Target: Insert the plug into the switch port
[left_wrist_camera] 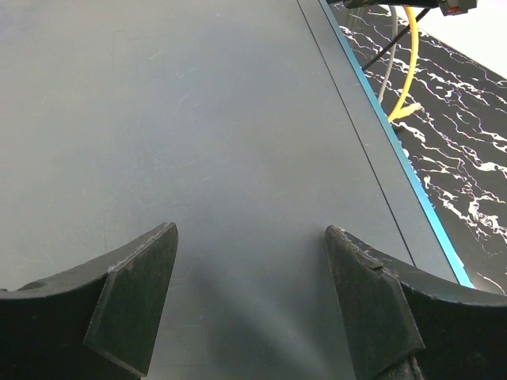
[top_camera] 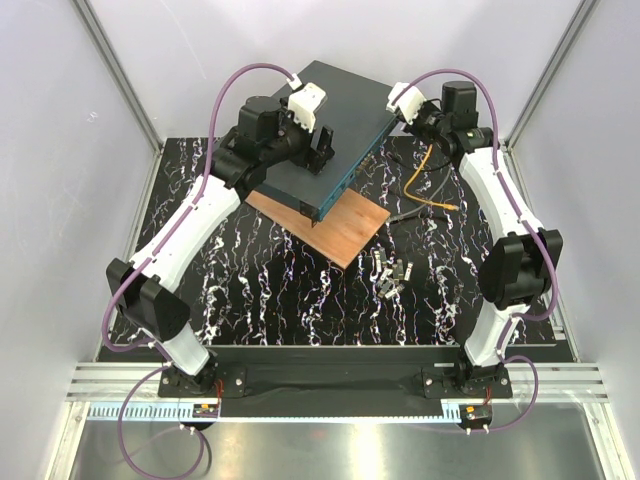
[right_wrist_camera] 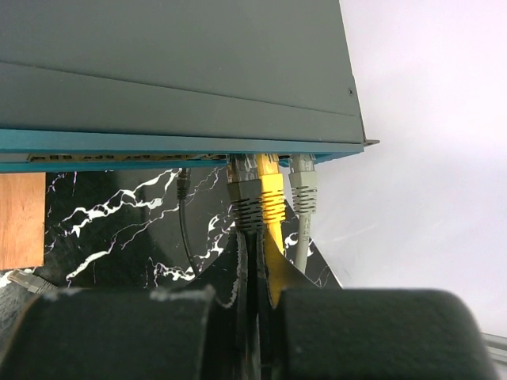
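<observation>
The switch (top_camera: 330,120) is a flat dark grey box with a teal front face (right_wrist_camera: 158,142). In the right wrist view the yellow-booted plug (right_wrist_camera: 272,194) stands with its tip in a switch port (right_wrist_camera: 267,161) near the face's right end. Its yellow cable (top_camera: 425,170) loops over the mat to a loose yellowish end (top_camera: 452,207). My right gripper (right_wrist_camera: 252,236) (top_camera: 390,120) is shut, its tips just below the plug. The yellow cable lies along its right finger; whether it is pinched I cannot tell. My left gripper (left_wrist_camera: 249,229) (top_camera: 315,148) hovers open over the switch's lid, holding nothing.
A grey-booted plug (right_wrist_camera: 245,202) and a light grey one (right_wrist_camera: 304,190) sit in ports either side of the yellow one. A thin black cable (right_wrist_camera: 184,222) lies on the mat further left. The switch is held well above a wooden board (top_camera: 340,235). Small grey modules (top_camera: 392,272) lie on the mat.
</observation>
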You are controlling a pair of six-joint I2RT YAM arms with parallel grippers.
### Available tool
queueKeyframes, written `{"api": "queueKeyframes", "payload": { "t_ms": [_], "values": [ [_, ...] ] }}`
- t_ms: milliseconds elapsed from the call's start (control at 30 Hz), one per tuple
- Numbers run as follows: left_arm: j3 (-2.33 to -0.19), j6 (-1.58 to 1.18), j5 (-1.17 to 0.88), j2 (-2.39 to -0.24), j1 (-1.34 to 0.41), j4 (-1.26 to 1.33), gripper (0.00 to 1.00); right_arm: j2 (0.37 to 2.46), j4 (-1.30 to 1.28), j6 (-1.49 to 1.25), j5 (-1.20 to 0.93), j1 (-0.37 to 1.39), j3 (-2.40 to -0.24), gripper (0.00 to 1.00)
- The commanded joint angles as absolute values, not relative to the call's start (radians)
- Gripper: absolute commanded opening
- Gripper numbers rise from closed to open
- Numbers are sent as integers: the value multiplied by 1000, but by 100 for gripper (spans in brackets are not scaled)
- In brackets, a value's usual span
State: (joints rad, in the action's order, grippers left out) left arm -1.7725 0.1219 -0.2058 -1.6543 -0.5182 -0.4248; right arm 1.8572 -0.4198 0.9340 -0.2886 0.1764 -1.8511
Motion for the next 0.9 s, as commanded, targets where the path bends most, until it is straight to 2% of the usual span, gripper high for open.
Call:
{"api": "queueKeyframes", "payload": {
  "t_ms": [0,200,267,300,367,400,500,533,600,767,867],
  "values": [
    [-1813,114,-229,-1649,-511,-387,80,1901,-155,939,-385,273,-1908,0],
    [-1815,120,-232,-1644,-505,-387,80,1873,-164,966,-324,273,-1826,0],
    [-1812,120,-232,-1643,-505,-387,80,1852,-140,963,-308,272,-1798,3],
    [-1810,120,-232,-1641,-506,-387,80,1845,-137,962,-307,272,-1778,8],
    [-1806,118,-233,-1638,-505,-387,80,1839,-137,954,-299,265,-1775,11],
    [-1804,118,-232,-1638,-506,-387,80,1839,-137,953,-301,262,-1778,18],
    [-1802,117,-233,-1640,-505,-387,80,1841,-141,946,-296,249,-1790,22],
    [-1802,117,-232,-1638,-505,-384,80,1838,-146,943,-299,245,-1793,27],
    [-1805,114,-236,-1643,-505,-385,80,1838,-150,942,-302,242,-1798,29],
    [-1812,109,-238,-1644,-506,-383,80,1824,-172,943,-308,230,-1798,43],
    [-1813,109,-239,-1646,-505,-385,80,1810,-190,943,-316,222,-1795,48]
  ]
}}
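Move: The black plug is already in the switch port, its head about 2 cm ahead of the right hand point, 2 cm left and 1 cm below; the closed fingers still pinch its cable end. In the ports beside it sit the yellow plug, some 3 cm ahead and 1 cm left of the hand, and the grey plug, 4 cm straight ahead. From the left hand the black plug lies roughly 10 cm ahead, 15 cm to the right and 5 cm lower. The right hand first holds nearly still behind the black plug, then spreads its fingers from shut to about half open, so that the pinch on the black cable ends. As they open it eases down about 1 cm and slightly back from the port, drifting a touch to its left at the last, with the wrist held within a couple of degrees and the fingertips staying close around the cable. ##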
